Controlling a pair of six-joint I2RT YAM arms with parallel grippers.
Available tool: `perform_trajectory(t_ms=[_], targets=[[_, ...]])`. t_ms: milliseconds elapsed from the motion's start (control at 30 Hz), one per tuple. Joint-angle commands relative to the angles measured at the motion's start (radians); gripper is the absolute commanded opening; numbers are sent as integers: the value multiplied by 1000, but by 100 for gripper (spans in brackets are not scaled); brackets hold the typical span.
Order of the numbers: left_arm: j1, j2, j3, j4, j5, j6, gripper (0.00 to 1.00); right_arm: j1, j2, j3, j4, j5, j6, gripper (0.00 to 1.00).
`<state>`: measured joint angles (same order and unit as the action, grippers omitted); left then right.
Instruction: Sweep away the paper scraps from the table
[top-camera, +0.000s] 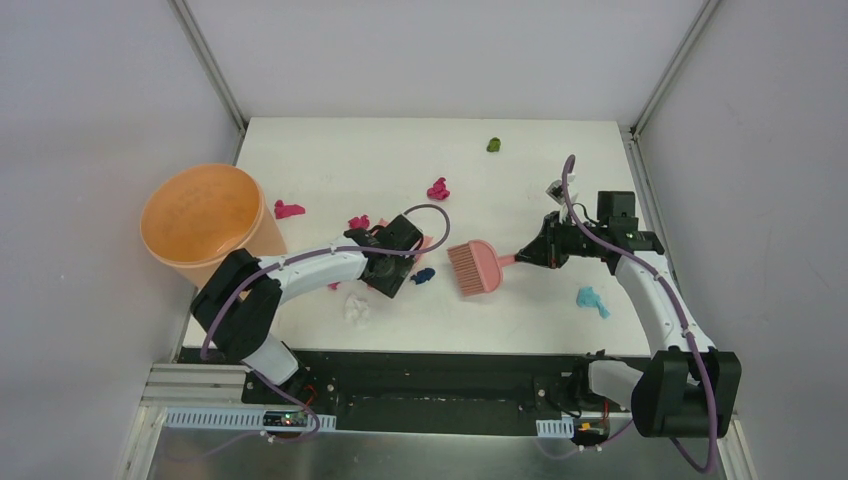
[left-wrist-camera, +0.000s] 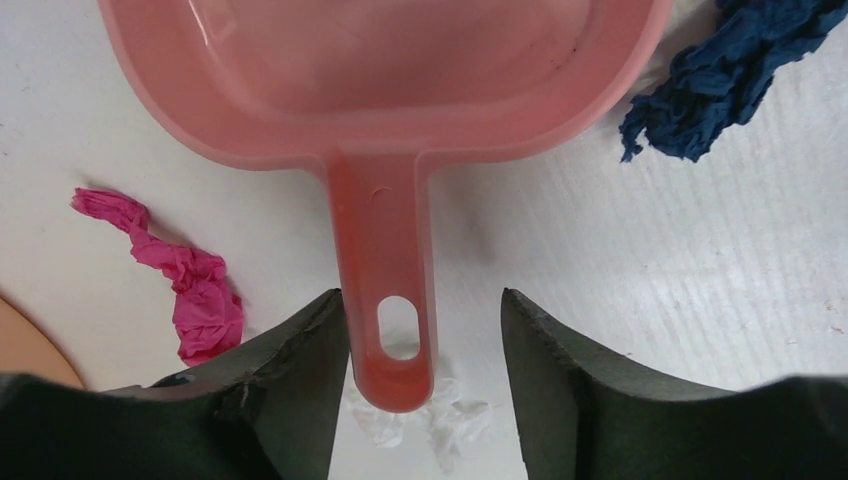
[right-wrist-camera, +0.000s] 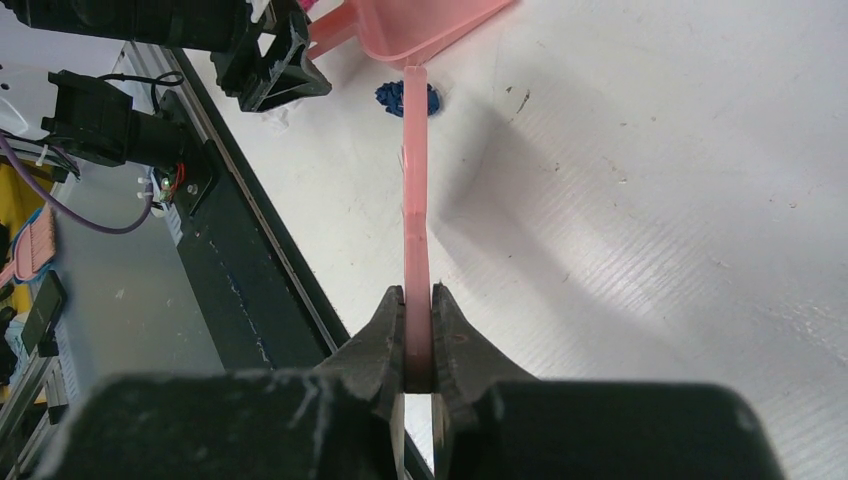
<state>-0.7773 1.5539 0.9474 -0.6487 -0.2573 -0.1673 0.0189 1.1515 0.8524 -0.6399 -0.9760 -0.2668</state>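
My left gripper (left-wrist-camera: 422, 300) stands open around the handle of the pink dustpan (left-wrist-camera: 390, 70), which lies flat on the table (top-camera: 520, 320). Its left finger is almost against the handle and the right one is well apart. My right gripper (right-wrist-camera: 417, 295) is shut on the thin handle of the pink brush (top-camera: 475, 268), whose bristles hang above the table just right of the dustpan. Paper scraps lie scattered: magenta (left-wrist-camera: 190, 285), dark blue (left-wrist-camera: 720, 75) and white (left-wrist-camera: 440, 420) by the dustpan, more magenta (top-camera: 438, 189), olive (top-camera: 494, 145), teal (top-camera: 591, 300).
A big orange bucket (top-camera: 205, 220) stands on the table at its left edge, close behind my left arm. Metal frame posts rise at the back corners. A small white and black part is fixed to my right gripper.
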Motion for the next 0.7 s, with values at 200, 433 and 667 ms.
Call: perform_trajectory(t_ms=[200, 433, 667], targets=[[9, -23, 37, -34, 0, -31, 34, -7, -27, 2, 35, -27, -6, 0], [21, -136, 55, -35, -100, -19, 18, 65, -42, 35, 44, 151, 76, 0], [108, -340, -9, 19, -221, -50, 0, 316, 97, 270, -58, 176, 154, 0]])
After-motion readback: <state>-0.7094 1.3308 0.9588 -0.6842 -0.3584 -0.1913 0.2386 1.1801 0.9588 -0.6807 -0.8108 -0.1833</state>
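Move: My left hand stands open around the dustpan handle, which lies about 1 cm below the hand point. The pan is about 9 cm ahead and 6 cm right of this hand, the navy scrap 12 cm right and 1 ahead, the pink strip 10 cm left and 2 ahead, the white scrap 7 cm back and 5 left. From my right hand, already gripping the brush, the navy scrap is some 21 cm left, 1 ahead and 15 below. I shut my left fingers on the dustpan handle, staying almost in place, then lift it about 7 cm, drifting a little forward and left and tilting the pan's front end up some 10 degrees. My right hand holds still at first, then late on carries the brush about 4 cm left towards the navy scrap, its grip kept. ##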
